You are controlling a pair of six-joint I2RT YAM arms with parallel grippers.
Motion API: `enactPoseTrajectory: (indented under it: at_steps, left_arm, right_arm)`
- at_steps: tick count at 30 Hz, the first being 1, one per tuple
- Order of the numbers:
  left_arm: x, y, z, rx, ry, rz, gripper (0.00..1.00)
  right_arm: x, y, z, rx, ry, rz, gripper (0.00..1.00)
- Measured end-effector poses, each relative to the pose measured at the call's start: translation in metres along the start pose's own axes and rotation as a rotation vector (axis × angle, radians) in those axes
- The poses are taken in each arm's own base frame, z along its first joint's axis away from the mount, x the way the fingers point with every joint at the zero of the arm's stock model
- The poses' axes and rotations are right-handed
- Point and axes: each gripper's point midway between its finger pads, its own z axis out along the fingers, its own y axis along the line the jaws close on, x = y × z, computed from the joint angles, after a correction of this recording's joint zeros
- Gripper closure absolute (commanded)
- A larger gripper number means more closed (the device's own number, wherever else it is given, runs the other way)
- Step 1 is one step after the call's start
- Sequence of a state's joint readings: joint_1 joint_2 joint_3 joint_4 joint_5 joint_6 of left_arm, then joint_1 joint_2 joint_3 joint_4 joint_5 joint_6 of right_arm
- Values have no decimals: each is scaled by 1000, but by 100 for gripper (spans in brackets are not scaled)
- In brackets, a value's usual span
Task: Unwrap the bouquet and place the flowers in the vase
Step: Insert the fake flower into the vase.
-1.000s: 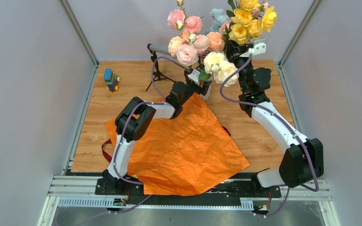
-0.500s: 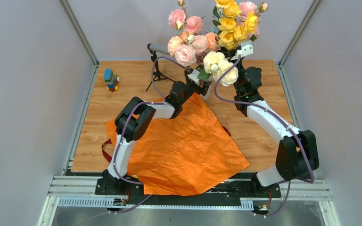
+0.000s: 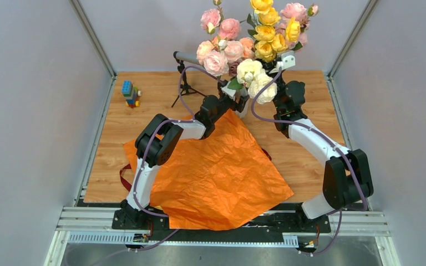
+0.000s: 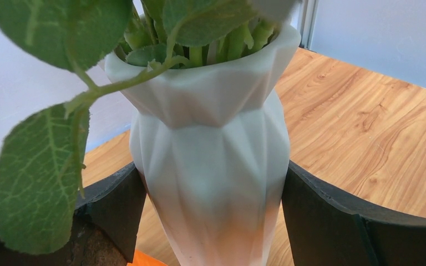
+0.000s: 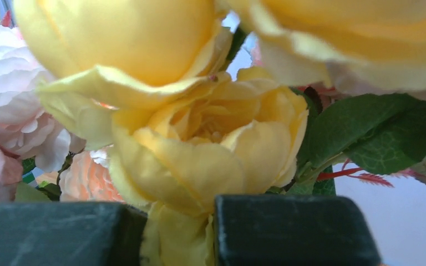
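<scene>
The white faceted vase (image 4: 211, 166) stands at the back of the table with green stems and leaves in its mouth. My left gripper (image 4: 213, 180) is shut on its body, one dark finger (image 4: 116, 210) against each side. From above, the vase is mostly hidden under pink (image 3: 222, 33) and cream flowers (image 3: 255, 77), with the left gripper (image 3: 236, 101) below them. My right gripper (image 3: 276, 62) is raised beside them, shut on a bunch of yellow flowers (image 3: 269, 36). In the right wrist view a yellow petal (image 5: 211, 144) is pinched between the pads (image 5: 294, 233). The opened orange paper (image 3: 222, 172) lies flat.
A dark red ribbon (image 3: 125, 177) pokes out from under the paper's left edge. A black microphone stand (image 3: 186, 83) and a small toy of coloured bricks (image 3: 130, 93) sit at the back left. Grey walls close in three sides of the wooden table (image 3: 305, 166).
The right arm has swung left, carrying the yellow flowers up against the pink and cream ones over the vase. The left arm and the paper have stayed still.
</scene>
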State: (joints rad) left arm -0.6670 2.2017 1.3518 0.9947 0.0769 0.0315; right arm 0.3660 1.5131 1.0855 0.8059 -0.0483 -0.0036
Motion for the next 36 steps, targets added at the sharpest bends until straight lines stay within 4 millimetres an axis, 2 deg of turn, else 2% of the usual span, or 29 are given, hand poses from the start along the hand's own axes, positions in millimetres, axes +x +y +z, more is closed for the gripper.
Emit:
enactPoseTrajectory:
  at_steps: [8, 17, 20, 28, 36]
  left_arm:
    - [1, 2, 2, -9, 13, -9, 52]
    - [1, 2, 3, -8, 21, -9, 51]
    - [1, 3, 4, -8, 24, -8, 51]
    - [1, 3, 5, -7, 31, -5, 50]
    - [1, 3, 5, -4, 30, -4, 44]
  right_arm:
    - [24, 3, -16, -11, 92, 10, 60]
    - [15, 1, -46, 6, 115, 7, 31]
    - [17, -2, -60, 27, 122, 7, 25]
    - [49, -10, -99, 81, 218, 5, 15]
    - [46, -13, -117, 106, 224, 2, 15]
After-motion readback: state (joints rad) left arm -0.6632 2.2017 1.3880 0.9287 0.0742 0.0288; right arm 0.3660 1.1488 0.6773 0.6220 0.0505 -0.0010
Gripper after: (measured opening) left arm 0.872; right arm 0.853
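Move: The vase stands between my left fingers, its middle right at my left hand. From my right hand, which holds the yellow flower's stem, the vase's middle is about 4 cm ahead, 4 cm left and 20 cm below. The white roses hang roughly 3 cm nearer me and 6 cm above that hand, neither left nor right; the microphone stand is some 11 cm ahead, 27 cm left and 20 cm down. I open my right fingers wide to let go of the yellow flower over the vase, sinking about 3 cm as they part. Then I draw the hand back and somewhat right, clear of the bouquet, and drop lower again, about 9 cm down and 8 cm back altogether, tipping the fingers down some 15 degrees. My left hand keeps holding the vase steady between its fingers. ##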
